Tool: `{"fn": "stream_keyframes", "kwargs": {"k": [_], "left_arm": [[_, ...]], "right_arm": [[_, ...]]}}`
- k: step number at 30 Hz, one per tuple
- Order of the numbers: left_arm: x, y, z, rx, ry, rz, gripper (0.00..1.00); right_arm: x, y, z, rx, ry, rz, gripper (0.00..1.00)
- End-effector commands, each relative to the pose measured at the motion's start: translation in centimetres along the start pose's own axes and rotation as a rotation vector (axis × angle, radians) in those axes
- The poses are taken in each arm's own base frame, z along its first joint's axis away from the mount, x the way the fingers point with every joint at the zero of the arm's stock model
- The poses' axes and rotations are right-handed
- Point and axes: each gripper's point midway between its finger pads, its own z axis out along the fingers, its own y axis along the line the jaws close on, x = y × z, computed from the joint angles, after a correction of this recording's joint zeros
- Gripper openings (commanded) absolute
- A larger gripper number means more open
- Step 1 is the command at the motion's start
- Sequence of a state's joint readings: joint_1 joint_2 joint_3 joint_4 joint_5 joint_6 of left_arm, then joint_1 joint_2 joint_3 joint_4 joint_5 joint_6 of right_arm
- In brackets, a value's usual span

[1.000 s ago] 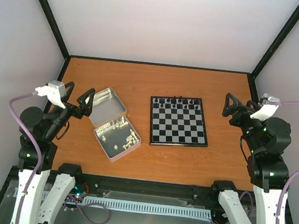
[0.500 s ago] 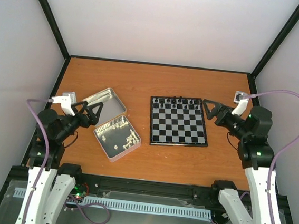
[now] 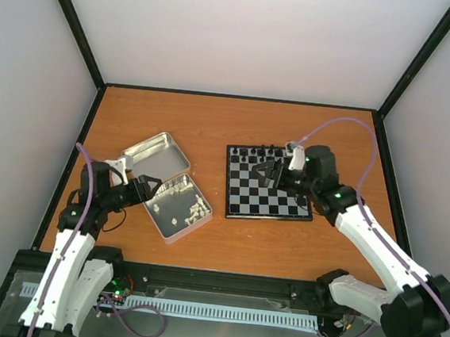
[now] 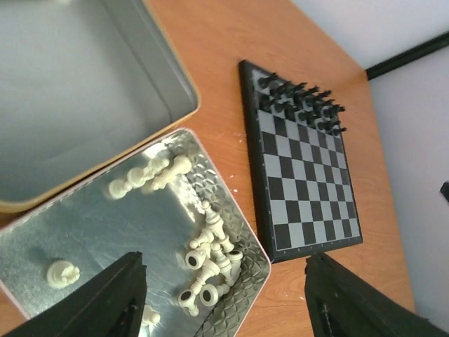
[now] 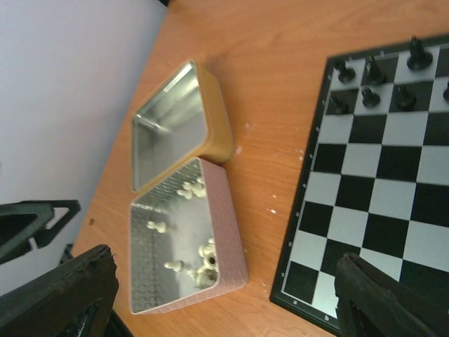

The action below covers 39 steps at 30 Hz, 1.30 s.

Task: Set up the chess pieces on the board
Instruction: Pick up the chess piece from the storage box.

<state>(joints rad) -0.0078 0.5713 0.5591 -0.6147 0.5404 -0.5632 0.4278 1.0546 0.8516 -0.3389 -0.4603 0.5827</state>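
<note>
The board (image 3: 285, 204) lies right of centre, with black figures (image 3: 268, 152) in its two far rows. Several cream chess pieces (image 3: 180, 204) lie loose in a shallow tin (image 3: 165, 226) to the board's left. My left gripper (image 3: 145, 187) hovers open at the tin's left edge. In the left wrist view its jaws (image 4: 224, 260) straddle a heap of tipped-over pieces (image 4: 209, 261), holding nothing. My right gripper (image 3: 270, 175) hangs open above the board's left half. The right wrist view looks past that gripper (image 5: 223, 265) to the tin (image 5: 226, 232) and the board (image 5: 379, 182).
The tin's empty lid (image 3: 156, 153) lies upturned against its far side. Bare orange table (image 3: 237, 122) runs between tin and board and behind them. Black frame posts and pale walls close in the table's far edge and both sides.
Both arms swung inward from the table's sides. The left gripper came down to the tin. The right gripper moved left, from beside the board to over it.
</note>
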Motion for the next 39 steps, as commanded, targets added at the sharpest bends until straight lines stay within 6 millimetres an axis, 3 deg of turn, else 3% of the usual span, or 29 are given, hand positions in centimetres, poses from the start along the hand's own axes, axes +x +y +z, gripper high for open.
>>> {"fn": "stream_keyframes", "kwargs": {"k": [1,3,8,14,24,30,39], "left_arm": [[0.3,0.4,1.1,-0.048,0.071,-0.039,0.56],[0.8,0.8,2.1,-0.105,0.106,-0.05,0.46],[2.5,3.1,4.5,-0.402,0.209,0.0,0.43],[3.4,6.3,5.5,-0.687,0.292,0.047,0.39],[4.2,8.1,6.6,-0.759,0.324,0.04,0.43],[5.2,8.7,7.6,-0.753,0.363,0.042,0.36],[6.5,10.4,7.6,-0.805,0.389,0.034,0.36]], "right_arm": [[0.6,-1.4,2.8,0.067,0.002,0.016,0.84],[1.2,-1.8,3.7,0.071,0.016,0.033,0.83],[2.3,-3.1,5.3,0.112,0.056,0.053,0.83],[3.3,-5.1,6.0,0.188,0.091,0.067,0.83],[3.8,-6.0,6.7,0.218,0.124,0.062,0.83],[3.6,-6.4,7.0,0.249,0.133,0.056,0.83],[3.6,-6.7,7.1,0.264,0.129,0.074,0.82]]}}
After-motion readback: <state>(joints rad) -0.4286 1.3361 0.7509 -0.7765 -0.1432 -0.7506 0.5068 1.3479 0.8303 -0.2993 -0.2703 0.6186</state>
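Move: The lone white chess piece near the storage box's left corner stands about 17 cm below the left hand, some 2 cm ahead and 1 cm to its left. From that piece, the pawn row lies about 7 cm farther out and 6 cm right, a loose piece 4 cm back and 6 cm right, the piece cluster 1 cm out and 12 cm right. From the right hand, the lone piece is about 27 cm left, 4 cm back and 22 cm below. The left hand sinks about 13 cm into the storage box towards the lone white piece, swinging some 3 cm right and back again on the way, while the wrist turns roughly 50 degrees until the fingers point almost straight down; they narrow from two-thirds to about a third open, the tips ending astride and just above the piece with no grip yet. The right hand, empty and still wide open, drops about 11 cm over the chessboard, easing a little forward, and then hangs there above the squares. ##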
